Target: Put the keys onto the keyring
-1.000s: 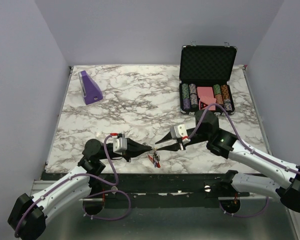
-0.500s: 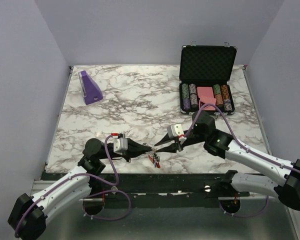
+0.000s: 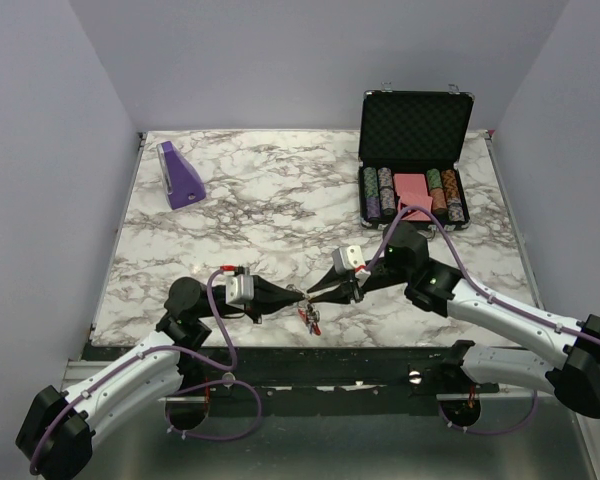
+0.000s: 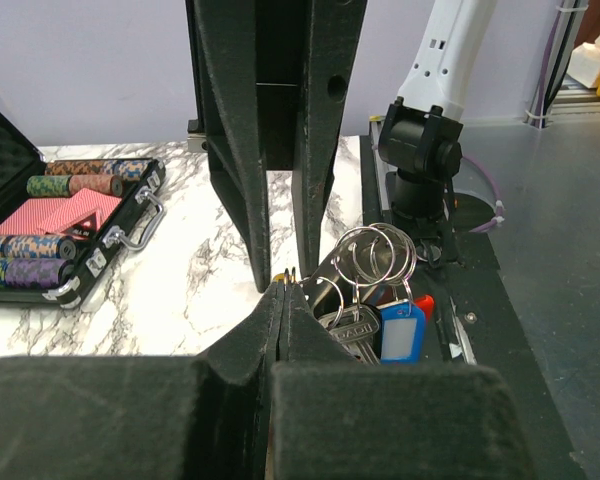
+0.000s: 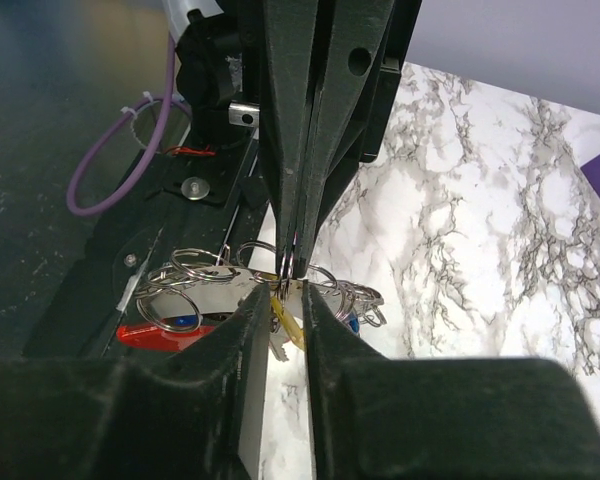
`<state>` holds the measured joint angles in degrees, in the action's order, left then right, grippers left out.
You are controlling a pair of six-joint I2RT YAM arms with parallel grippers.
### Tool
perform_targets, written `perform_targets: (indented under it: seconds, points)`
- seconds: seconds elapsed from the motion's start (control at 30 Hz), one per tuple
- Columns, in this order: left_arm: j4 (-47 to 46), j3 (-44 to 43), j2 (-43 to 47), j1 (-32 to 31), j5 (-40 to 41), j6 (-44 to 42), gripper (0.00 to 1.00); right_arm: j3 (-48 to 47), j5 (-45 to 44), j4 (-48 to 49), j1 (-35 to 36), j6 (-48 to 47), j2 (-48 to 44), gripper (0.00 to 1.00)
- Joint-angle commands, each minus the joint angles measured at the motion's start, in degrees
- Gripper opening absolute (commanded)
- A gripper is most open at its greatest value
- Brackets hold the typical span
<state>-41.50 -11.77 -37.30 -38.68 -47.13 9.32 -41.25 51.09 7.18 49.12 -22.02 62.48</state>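
Note:
The keyring (image 3: 308, 318) hangs as a bunch at the table's near edge, and my left gripper (image 3: 300, 293) is shut on one thin ring of it. In the left wrist view, metal rings (image 4: 375, 255), a silver key (image 4: 352, 330), a blue tag (image 4: 400, 330) and a red piece (image 4: 424, 304) dangle right of my left gripper (image 4: 283, 285). My right gripper (image 3: 316, 292) faces it tip to tip. In the right wrist view the right gripper (image 5: 285, 298) stands narrowly open around a yellow key (image 5: 288, 320) below the pinched ring (image 5: 292, 262). The red piece (image 5: 155, 333) lies to the left.
A black case (image 3: 412, 120) of poker chips stands open at the back right. A purple wedge-shaped object (image 3: 180, 175) sits at the back left. The table's dark front edge (image 3: 280, 355) runs just below the bunch.
My right gripper has moved left, up to the left gripper's tips, and its jaws have narrowed around the yellow key. The left arm has stayed still.

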Motion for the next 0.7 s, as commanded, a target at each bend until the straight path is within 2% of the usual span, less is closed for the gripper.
perform_targets:
  seconds: [0.0,0.13,0.37,0.43,0.53,0.67]
  points:
    - [-3.9,-1.6,0.6,0.2,0.1,0.4,0.0,0.8,-0.1,1.4,0.2,0.7,0.6,0.23]
    - [-4.2,-1.5,0.4,0.1,0.1,0.6,0.0,0.6,-0.4,2.9,0.2,1.4,1.1,0.18]
    - [-5.6,-1.1,-0.2,0.1,0.6,1.3,0.0,0.7,-1.1,4.3,0.4,2.9,1.4,0.18]
    - [-5.7,-1.0,-0.3,0.1,0.6,1.5,0.0,0.7,-1.3,4.7,0.4,2.9,1.7,0.13]
    - [-6.1,-1.0,-0.6,0.1,0.6,1.7,0.0,0.1,-1.4,4.3,0.4,2.6,1.9,0.01]
    - [-5.4,-1.1,-0.8,0.0,1.0,1.8,0.0,-1.5,-1.1,-0.7,0.4,0.1,1.9,0.0]
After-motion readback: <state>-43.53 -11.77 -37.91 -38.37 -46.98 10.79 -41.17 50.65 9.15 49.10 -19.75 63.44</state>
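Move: The small ring pinched in the left fingertips stands about 1 cm to the left of the right hand point, level with it, and about 1 cm to the right of the left hand point. The yellow key hangs about 2 cm below the right hand point. The bunch of rings and keys is some 3 cm back and 3 cm down from the right hand, its red tag roughly 4 cm back and 4 cm below. Staying almost in place, the right hand shuts its partly open fingers, pinching the small ring just off the left fingertips; it eases less than half a centimetre forward and to its left. The left hand keeps its shut grip on the ring and lifts about half a centimetre, its fingers still pointing right at the other hand. ##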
